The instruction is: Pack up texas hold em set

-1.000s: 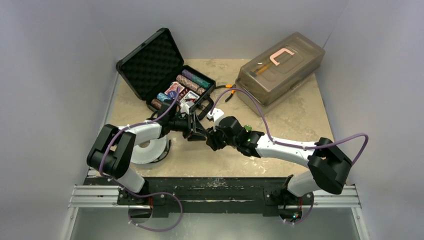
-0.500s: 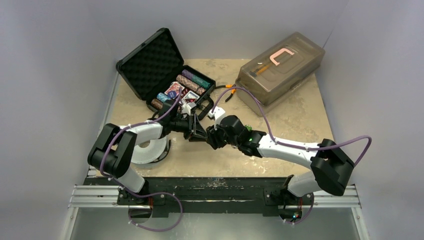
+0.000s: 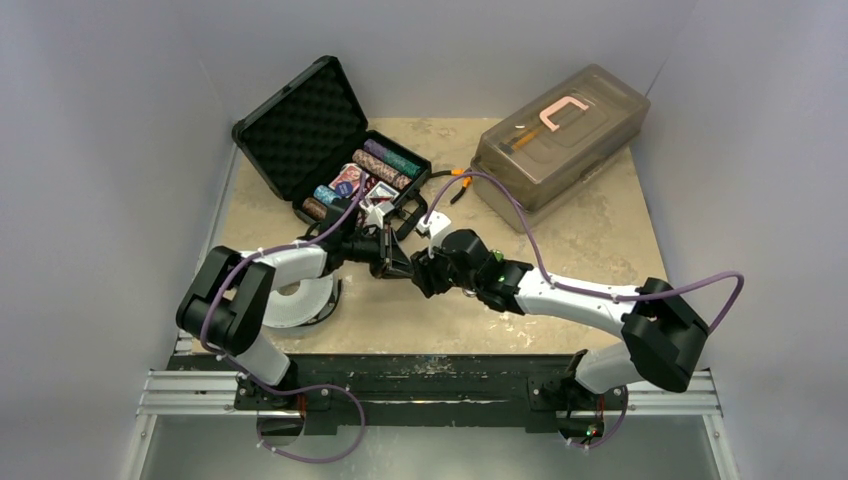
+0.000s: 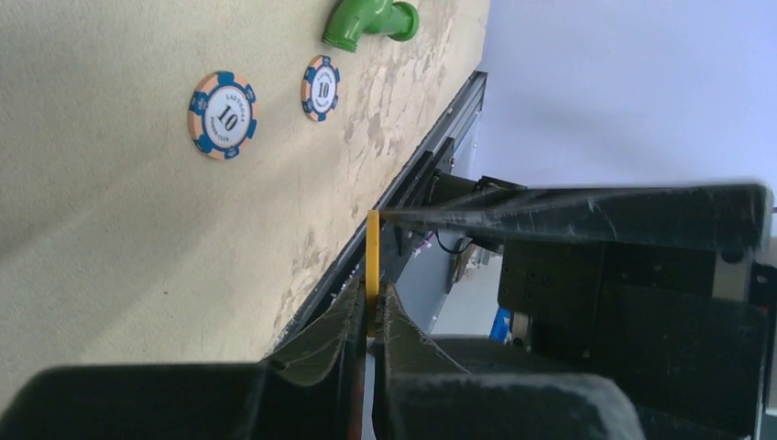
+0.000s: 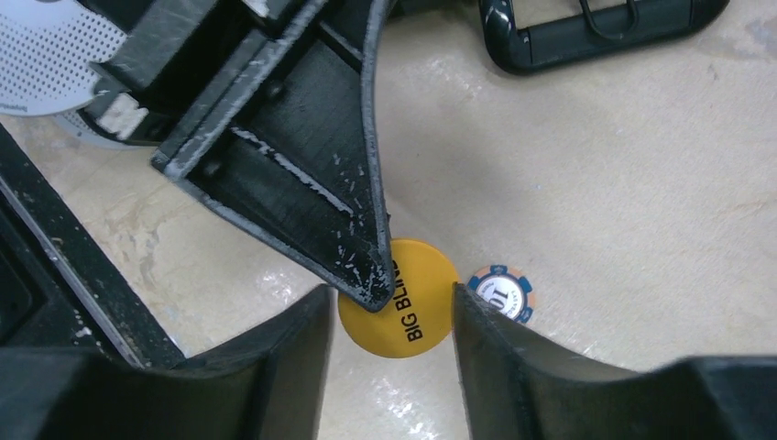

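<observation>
The black case lies open at the back left, with chip rows and card decks inside. My left gripper is shut on a yellow "BIG BLIND" button, seen edge-on between its fingers in the left wrist view. My right gripper is open, one finger on each side of that button; the right finger is at its edge. Two blue-and-orange "10" chips lie loose on the table; one shows in the right wrist view.
A large translucent grey box stands at the back right. A white perforated roll sits by the left arm. A green toy faucet lies near the chips. The case handle is just beyond the grippers.
The right gripper has edged a little left and toward the case, closer around the left gripper's tip. The left gripper has just closed on the button.
</observation>
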`<act>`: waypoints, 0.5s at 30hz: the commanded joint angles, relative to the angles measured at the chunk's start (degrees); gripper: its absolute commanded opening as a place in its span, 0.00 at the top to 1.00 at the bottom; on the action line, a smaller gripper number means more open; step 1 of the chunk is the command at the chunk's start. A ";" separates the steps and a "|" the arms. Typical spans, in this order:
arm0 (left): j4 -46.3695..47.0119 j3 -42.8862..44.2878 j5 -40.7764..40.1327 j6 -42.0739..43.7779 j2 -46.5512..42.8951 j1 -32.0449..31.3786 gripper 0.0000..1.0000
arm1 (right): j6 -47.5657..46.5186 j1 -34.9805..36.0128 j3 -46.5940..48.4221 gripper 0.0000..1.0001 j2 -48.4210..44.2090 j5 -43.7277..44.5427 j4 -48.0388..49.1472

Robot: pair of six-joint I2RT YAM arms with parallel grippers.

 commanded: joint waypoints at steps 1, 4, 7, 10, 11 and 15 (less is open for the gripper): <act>-5.52 4.02 -1.33 3.38 -4.65 -0.39 1.00 | 0.20 -0.01 0.84 0.42 -1.50 1.95 1.50; -20.09 9.37 -8.61 9.56 -7.13 0.56 1.00 | 1.48 -0.09 -1.35 0.19 -4.59 3.46 -0.28; -31.18 14.27 -20.31 12.46 -9.75 3.49 1.00 | 3.50 -0.25 -3.32 0.09 -8.39 5.98 -4.09; -34.42 18.23 -34.14 11.67 -11.07 6.95 1.00 | 5.49 -0.37 -4.95 0.05 -11.67 8.59 -7.79; -34.03 19.09 -39.32 10.23 -11.17 8.03 1.00 | 6.07 -0.41 -5.65 0.04 -12.81 9.31 -8.55; -23.89 19.90 -51.95 3.89 -8.68 11.68 1.00 | 7.69 -0.86 -8.15 0.01 -16.76 9.49 -9.36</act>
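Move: Ahead of the left hand, which already pinches the yellow button, the card slots in the middle of the open case lie about 23 cm out, 10 cm to the left and 6 cm lower; the case handle is some 18 cm ahead and 1 cm left. For the right hand, the nearer 10 chip is roughly 2 cm ahead, 5 cm right and 9 cm below, the other chip level with this hand and 13 cm right, the green tap 5 cm ahead and 19 cm right. Opening wide, the right hand lets go of the yellow button and draws off about 5 cm to the right, rising slightly. The left hand keeps its pinch on the button's edge and, after a brief hold, speeds forward and left, some 15 cm in all and rising about 6 cm, towards the case, its fingers swinging from rightward towards forward and tipping steeper down. ##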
